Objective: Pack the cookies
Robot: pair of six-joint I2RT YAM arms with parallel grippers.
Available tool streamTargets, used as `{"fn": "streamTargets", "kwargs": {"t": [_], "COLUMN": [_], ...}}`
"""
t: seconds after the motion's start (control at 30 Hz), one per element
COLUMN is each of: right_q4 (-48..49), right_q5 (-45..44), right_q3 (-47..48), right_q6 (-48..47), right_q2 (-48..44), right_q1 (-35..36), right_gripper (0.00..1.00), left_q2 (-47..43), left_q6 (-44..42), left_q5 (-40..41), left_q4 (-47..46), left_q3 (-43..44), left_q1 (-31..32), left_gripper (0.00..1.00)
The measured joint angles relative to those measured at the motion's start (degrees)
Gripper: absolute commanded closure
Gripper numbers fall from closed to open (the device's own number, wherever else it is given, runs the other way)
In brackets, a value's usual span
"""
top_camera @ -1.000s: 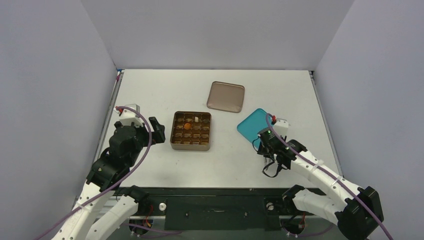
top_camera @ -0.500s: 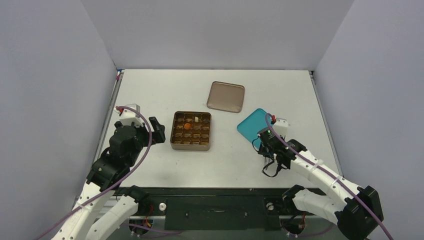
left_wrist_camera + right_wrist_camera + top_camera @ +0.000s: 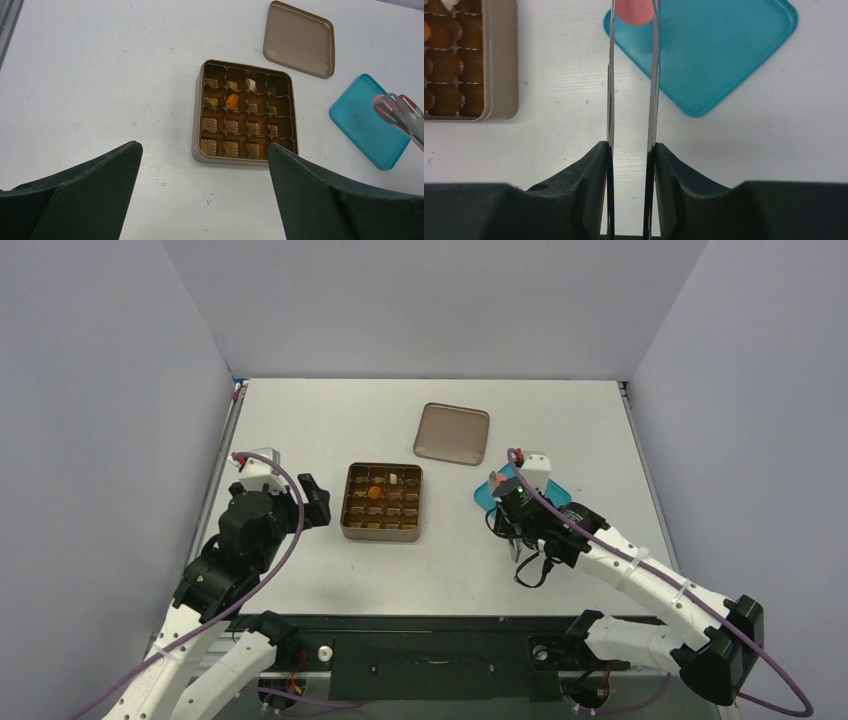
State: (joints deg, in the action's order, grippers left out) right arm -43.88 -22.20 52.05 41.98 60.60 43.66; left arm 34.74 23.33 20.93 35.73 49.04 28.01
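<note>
My right gripper [image 3: 630,147] [image 3: 512,508] is shut on thin metal tongs [image 3: 653,75]. The tong tips pinch a pink round cookie [image 3: 635,11] [image 3: 395,106] above the left corner of the teal plate [image 3: 724,50] [image 3: 360,122]. The brown gridded tin [image 3: 382,535] [image 3: 197,125] stands open at mid-table, left of the tongs. An orange cookie [image 3: 232,101] [image 3: 373,493] and a cream-white cookie [image 3: 251,83] lie in its far cells. My left gripper [image 3: 204,146] [image 3: 315,502] hangs open and empty just left of the tin.
The tin's brown lid [image 3: 452,434] [image 3: 300,39] lies flat behind the tin and the plate. Grey walls close in the table on three sides. A cable [image 3: 530,575] loops under my right wrist.
My right arm has swung up and left off the teal plate's near side, carrying the pink cookie in the tongs, and its jaws have narrowed. The left arm has not moved.
</note>
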Motion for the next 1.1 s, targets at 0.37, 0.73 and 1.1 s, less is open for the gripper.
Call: {"fn": "streamTargets", "kwargs": {"t": [0.37, 0.73, 1.1], "right_q4": [-0.7, -0.2, 0.3], "right_q5": [-0.5, 1.8, 5.4], "right_q3": [10.1, 20.8, 27.4], "right_q6": [-3.6, -11.8, -17.6], "right_q2": [8.7, 18.9, 29.6], "right_q1": [6.9, 14.7, 18.5], "right_gripper": [0.7, 0.7, 0.7], "left_q2": [0.0, 0.0, 0.2], "left_q6": [0.0, 0.0, 0.0], "left_q5": [0.0, 0.0, 0.0], "left_q4": [0.0, 0.0, 0.0], "left_q3": [0.0, 0.0, 0.0], "left_q1": [0.0, 0.0, 0.0], "left_gripper": [0.03, 0.03, 0.03]}}
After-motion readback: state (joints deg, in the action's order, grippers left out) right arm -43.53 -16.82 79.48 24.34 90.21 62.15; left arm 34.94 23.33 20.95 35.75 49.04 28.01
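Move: The brown box's middle lies about 26 cm to the right hand's left, some 13 cm ahead and 12 cm below; that hand already holds the tongs, whose tips pinch the pink cookie roughly 15 cm straight ahead and 8 cm lower. The blue tray is centred 15 cm ahead and 7 cm right, the brown tray 33 cm ahead and 10 cm left, both 14 cm down. From the left hand, the box is 14 cm ahead, 10 cm right, 23 cm below. The right hand keeps its hold on the nearly closed tongs and sweeps about 17 cm to its left, carrying the pink cookie from above the blue tray across the bare table towards the box, rising some 4 cm on the way and sinking about half of that again at the end. As it travels, the wrist turns roughly 35 degrees counter-clockwise with a slight roll, so that the tongs swing round to reach forward and left over the box's right-hand cells. ##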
